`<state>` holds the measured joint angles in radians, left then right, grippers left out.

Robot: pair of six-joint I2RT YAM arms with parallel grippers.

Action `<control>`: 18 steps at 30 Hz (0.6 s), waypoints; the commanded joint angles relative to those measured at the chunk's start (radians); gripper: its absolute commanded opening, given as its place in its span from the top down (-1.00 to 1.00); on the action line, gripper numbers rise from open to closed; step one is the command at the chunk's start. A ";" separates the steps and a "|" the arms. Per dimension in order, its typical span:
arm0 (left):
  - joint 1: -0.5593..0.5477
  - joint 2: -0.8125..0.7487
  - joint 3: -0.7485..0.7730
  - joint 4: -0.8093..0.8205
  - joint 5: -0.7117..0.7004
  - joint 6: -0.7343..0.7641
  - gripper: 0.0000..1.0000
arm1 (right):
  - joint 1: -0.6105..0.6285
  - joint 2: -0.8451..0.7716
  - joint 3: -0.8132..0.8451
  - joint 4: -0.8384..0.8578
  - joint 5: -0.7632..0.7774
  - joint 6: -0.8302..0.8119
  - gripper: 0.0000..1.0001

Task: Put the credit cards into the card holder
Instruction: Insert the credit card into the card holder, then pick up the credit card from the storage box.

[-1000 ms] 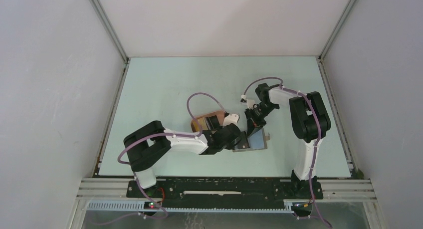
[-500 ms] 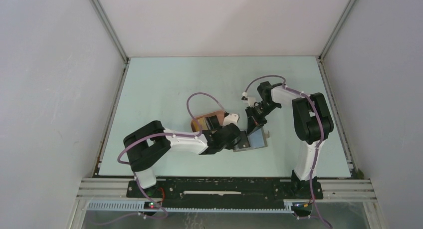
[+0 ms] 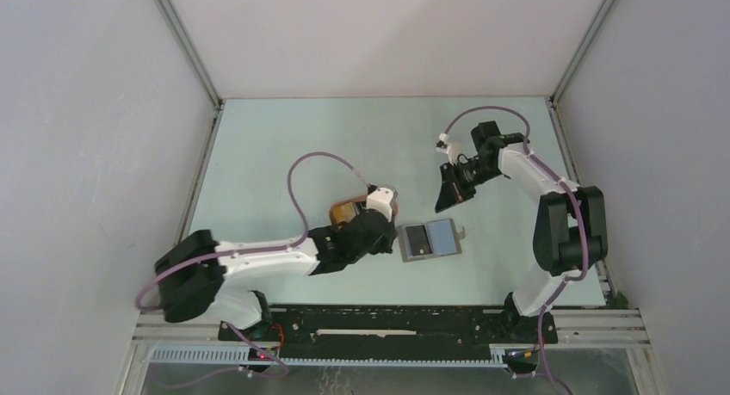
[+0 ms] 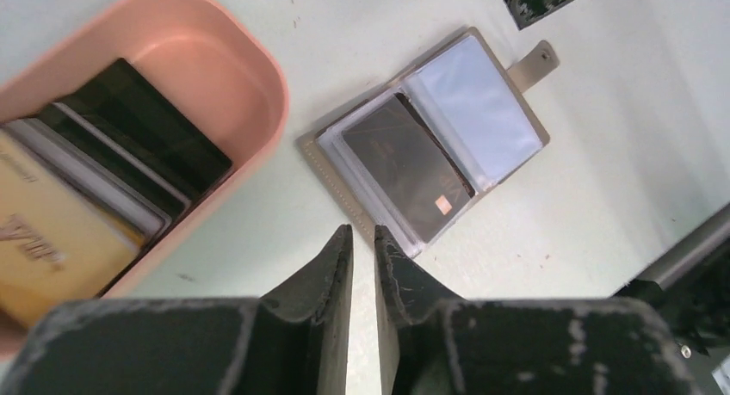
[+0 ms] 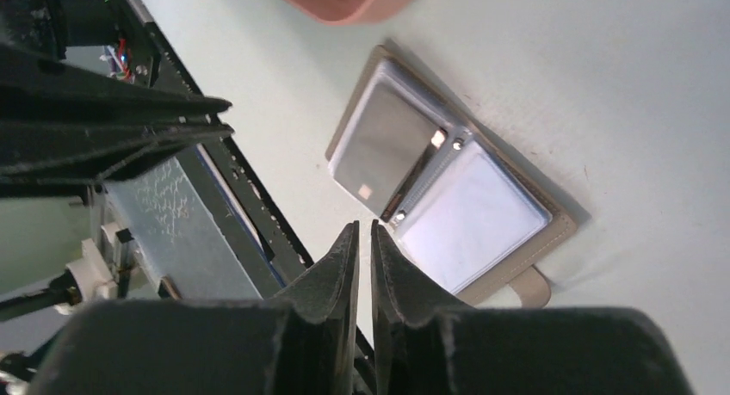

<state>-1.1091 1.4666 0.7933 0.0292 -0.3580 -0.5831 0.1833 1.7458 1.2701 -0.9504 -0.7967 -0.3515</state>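
Observation:
The card holder (image 3: 430,239) lies open and flat on the table, tab to the right. A dark credit card (image 4: 405,167) sits in its left sleeve, while the right sleeve (image 4: 479,111) shows clear and blue-grey. Other credit cards, dark ones (image 4: 142,124) and a yellow-orange one (image 4: 43,240), lie in the peach tray (image 4: 258,77). My left gripper (image 4: 361,231) hovers just left of the holder, jaws a narrow slit apart, nothing between them. Lifted behind the holder, my right gripper (image 5: 365,227) has the same thin gap and holds nothing.
The peach tray (image 3: 343,211) sits left of the holder, partly under my left wrist. The black base rail (image 5: 250,197) runs along the table's near edge, close to the holder. White enclosure walls stand on three sides.
Both grippers have let go and drawn back from the card holder: both rose almost straight up. The holder now lies uncovered.

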 commanded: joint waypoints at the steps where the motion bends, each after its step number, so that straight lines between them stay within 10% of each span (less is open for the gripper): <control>1: 0.006 -0.208 -0.107 0.096 -0.054 0.118 0.60 | 0.005 -0.135 0.026 0.003 -0.070 -0.066 0.65; 12: 0.025 -0.690 -0.330 0.113 -0.191 0.264 -0.34 | 0.091 -0.307 0.224 0.085 -0.037 -0.037 0.52; 18: 0.097 -0.893 -0.456 0.139 -0.134 0.254 -0.95 | 0.157 -0.261 0.372 0.087 -0.074 -0.040 -0.07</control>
<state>-1.0599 0.6640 0.4110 0.1261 -0.5007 -0.3527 0.3161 1.4647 1.5547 -0.8864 -0.8261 -0.3840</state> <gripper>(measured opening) 0.921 0.442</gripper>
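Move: For the left hand, the next cards, in the pink tray, lie about 10 cm ahead, 9 cm to its left and some 7 cm below; the open card holder with the black card in it is roughly 3 cm ahead, 8 cm to its right and 8 cm below. The same card holder lies about 4 cm back, 1 cm to the left and 9 cm below the right hand, with the pink tray roughly 4 cm ahead and 18 cm left. Up and away from the card holder go both empty hands. The left swings about 12 cm left and nearly as far up, passing on the base side of the pink tray, its fingers tipping up towards level and opening almost fully. The right climbs some 18 cm, drifting left, its fingertips swinging forward and parting partway. ##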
